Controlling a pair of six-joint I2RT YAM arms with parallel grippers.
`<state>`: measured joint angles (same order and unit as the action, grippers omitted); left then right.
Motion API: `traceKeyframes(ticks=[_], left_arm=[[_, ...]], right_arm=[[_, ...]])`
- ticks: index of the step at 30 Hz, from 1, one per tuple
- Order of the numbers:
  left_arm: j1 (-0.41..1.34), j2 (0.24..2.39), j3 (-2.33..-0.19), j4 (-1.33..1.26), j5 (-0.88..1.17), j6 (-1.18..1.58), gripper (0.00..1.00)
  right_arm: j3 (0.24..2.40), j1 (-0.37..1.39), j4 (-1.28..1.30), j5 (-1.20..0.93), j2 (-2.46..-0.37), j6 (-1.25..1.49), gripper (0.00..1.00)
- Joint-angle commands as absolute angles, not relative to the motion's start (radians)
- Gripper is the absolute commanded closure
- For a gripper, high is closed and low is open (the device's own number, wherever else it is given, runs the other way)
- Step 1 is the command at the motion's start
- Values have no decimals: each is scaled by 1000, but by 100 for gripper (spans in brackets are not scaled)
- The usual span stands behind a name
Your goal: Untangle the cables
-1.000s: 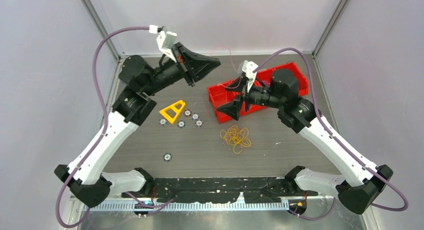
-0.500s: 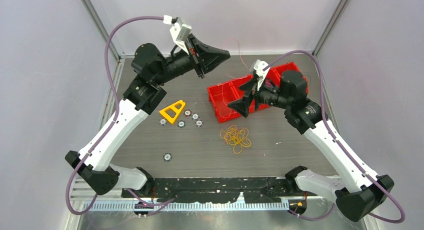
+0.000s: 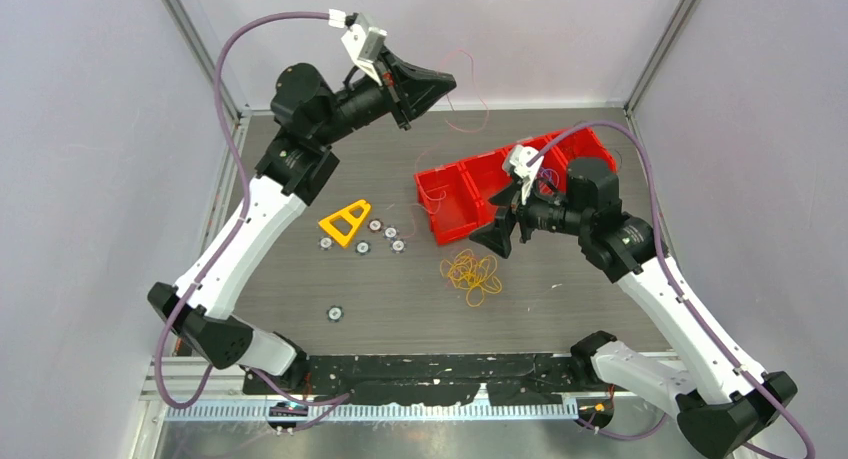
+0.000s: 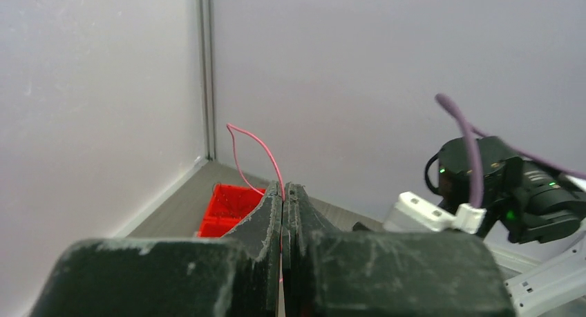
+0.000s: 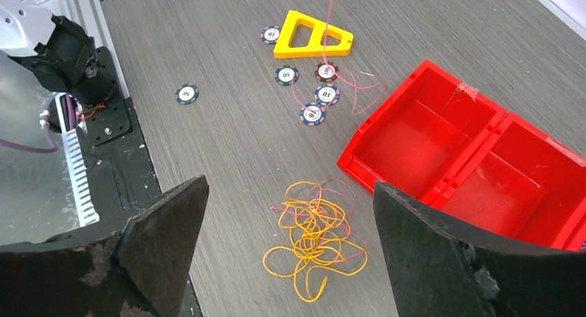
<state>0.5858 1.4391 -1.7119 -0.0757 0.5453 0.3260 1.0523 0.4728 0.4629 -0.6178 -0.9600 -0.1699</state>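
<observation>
A tangle of thin yellow-orange cables [image 3: 472,272] with a reddish strand in it lies on the table in front of the red bin. It also shows in the right wrist view [image 5: 314,237]. My right gripper [image 3: 492,241] hangs well above it, open and empty, with the tangle between and below its fingers [image 5: 290,186]. My left gripper [image 3: 442,82] is raised high at the back and is shut on one reddish cable [image 4: 256,143]. That cable [image 3: 466,55] arcs out of the closed jaws [image 4: 283,187] and trails down to the table past the discs [image 5: 330,34].
A red two-compartment bin [image 3: 455,204] stands at the back right, behind the right gripper [image 5: 428,144]. A yellow triangular frame [image 3: 345,222] and several small round discs [image 3: 385,237] lie left of the bin. One disc [image 3: 334,313] lies alone nearer the front.
My left gripper has swung back, carrying the reddish cable. My right gripper has moved from over the red bin forward and down, still high above the table.
</observation>
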Motion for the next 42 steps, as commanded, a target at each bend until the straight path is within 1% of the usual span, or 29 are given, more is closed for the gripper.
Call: traceKeyframes(ticks=[1,8,15,19,23,31,34,39,42], left_arm=[[557,1487,-1685,-165,581,308,100],[547,1561,-1834,-160,586,323,100],[547,1628,-2030,-93,581,310,100],[547,1657,-2086,-74,579,287,100],[547,1667,-2061,-75,588,286,100],[539,1650,-1852,-198,607,314,100],[526,1675,-1796,-257,629,343,100],[515,1719,-1796,-242,632,328,100],[503,1727,-1739,-209,665,296,100]], right_arm=[[1073,453,488,-629,-927,-195,5],[1053,413,508,-649,-907,-208,5],[1094,360,506,-695,-891,-199,5],[1107,333,492,-705,-884,-162,5],[1110,318,477,-719,-885,-141,5],[1093,281,476,-723,-891,-144,5],[1082,269,477,-733,-894,-145,5],[1072,250,485,-744,-892,-149,5],[1073,244,486,-744,-889,-150,5]])
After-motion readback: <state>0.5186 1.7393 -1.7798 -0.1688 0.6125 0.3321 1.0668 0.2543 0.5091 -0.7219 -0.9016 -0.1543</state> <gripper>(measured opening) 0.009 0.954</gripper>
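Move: The pink cable hangs from the left hand's shut fingers. From that hand, the red bin's middle is about 19 cm ahead, 21 cm right and 51 cm below; the yellow cable pile is some 7 cm back, 7 cm right and 53 cm below, the chips roughly 3 cm ahead and 15 cm left. From the open right hand, the bin's middle lies about 27 cm ahead, 11 cm right and 27 cm lower; the yellow pile sits almost underneath, 3 cm left. The pink cable, still pinched in the left fingers, is bobbed as it is carried towards the red bin: the hand dips going forward, swings up to some 7 cm above its start, then sinks and reaches on, ending about 10 cm forward, 9 cm lower and slightly right. The empty right hand, still open, backs away rightward some 5 cm, rising a little and turning slightly clockwise. ##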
